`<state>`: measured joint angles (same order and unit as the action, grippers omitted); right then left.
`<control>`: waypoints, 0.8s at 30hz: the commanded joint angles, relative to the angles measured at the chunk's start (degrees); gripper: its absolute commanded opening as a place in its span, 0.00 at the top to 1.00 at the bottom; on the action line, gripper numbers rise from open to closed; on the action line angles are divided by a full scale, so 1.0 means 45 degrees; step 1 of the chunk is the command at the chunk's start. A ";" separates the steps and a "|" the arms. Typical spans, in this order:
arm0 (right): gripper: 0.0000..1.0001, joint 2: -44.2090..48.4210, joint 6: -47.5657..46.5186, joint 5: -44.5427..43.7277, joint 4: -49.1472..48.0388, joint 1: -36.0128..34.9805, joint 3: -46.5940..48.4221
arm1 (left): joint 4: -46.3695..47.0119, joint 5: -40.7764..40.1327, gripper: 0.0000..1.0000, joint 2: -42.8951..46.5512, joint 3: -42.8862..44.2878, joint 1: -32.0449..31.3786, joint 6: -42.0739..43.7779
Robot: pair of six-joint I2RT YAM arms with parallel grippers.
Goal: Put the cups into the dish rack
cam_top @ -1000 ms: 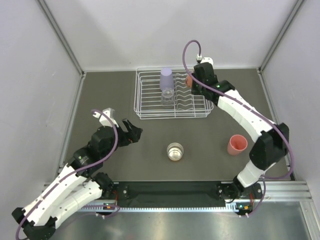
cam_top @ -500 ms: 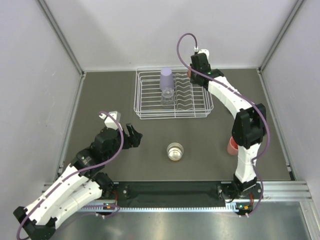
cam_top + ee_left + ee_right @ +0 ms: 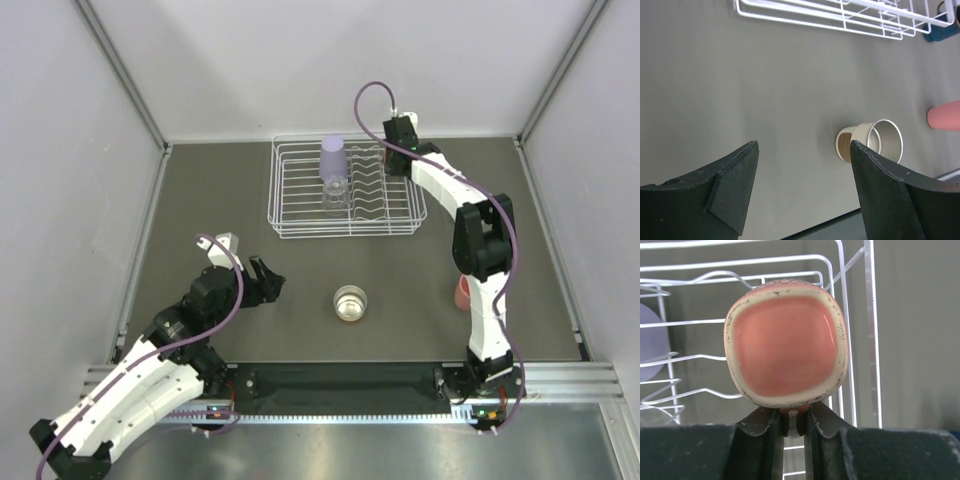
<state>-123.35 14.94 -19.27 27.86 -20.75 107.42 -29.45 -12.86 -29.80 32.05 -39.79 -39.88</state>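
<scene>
The white wire dish rack (image 3: 345, 190) stands at the back, with a lavender tumbler (image 3: 332, 165) upside down in it. My right gripper (image 3: 796, 421) is shut on the handle of the salmon-pink mug (image 3: 787, 342), over the rack's far right corner (image 3: 860, 315). A steel cup (image 3: 351, 302) stands in the middle of the table. My left gripper (image 3: 268, 283) hangs open to its left, with nothing between its fingers (image 3: 735, 175). The pink tumbler (image 3: 945, 115) stands at the right. A dark blue mug (image 3: 942, 31) sits just past the rack's end.
In the top view my right arm (image 3: 478, 240) folds upward and covers most of the pink tumbler (image 3: 462, 293). Grey walls enclose the table on three sides. A metal rail (image 3: 560, 380) runs along the near edge.
My right arm has folded up and lowered the salmon mug over the rack's far right corner. The left gripper has drawn back toward the near edge and its jaws have narrowed a little.
</scene>
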 commanded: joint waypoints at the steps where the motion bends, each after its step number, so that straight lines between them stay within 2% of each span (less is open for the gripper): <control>1: 1.00 -0.0107 -0.0156 -0.0074 -0.1346 0.0159 0.0818 | 0.0900 0.0319 0.22 0.0158 -0.0345 0.0014 -0.0903; 24: 1.00 -0.1495 -0.0156 -0.0230 -0.2479 0.0432 0.0602 | 0.1369 0.0378 0.23 -0.0369 -0.0502 -0.0005 -0.1158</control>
<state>-130.45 14.57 -19.20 22.24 -19.38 107.42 -26.83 -11.38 -31.27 30.30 -39.79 -44.42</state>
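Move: My right hand holds the pink mug by its handle; I am taking it to the far right end of the dish rack, whose floor lies about 9 cm below that hand and 4 cm ahead. Some 14 cm to its left, about level with it, is the purple cup; the clear glass is 14 cm left and 9 cm back. From my left hand the rack spot is roughly 36 cm ahead, 29 cm right and 13 cm lower. I keep my right fingers shut on the handle and lower the pink mug about 5 cm towards the right end of the rack, easing it some 2 cm forward on the way, the last stretch nearly straight down. My wrist hardly turns, so the mug's mouth keeps facing up and back at me. ##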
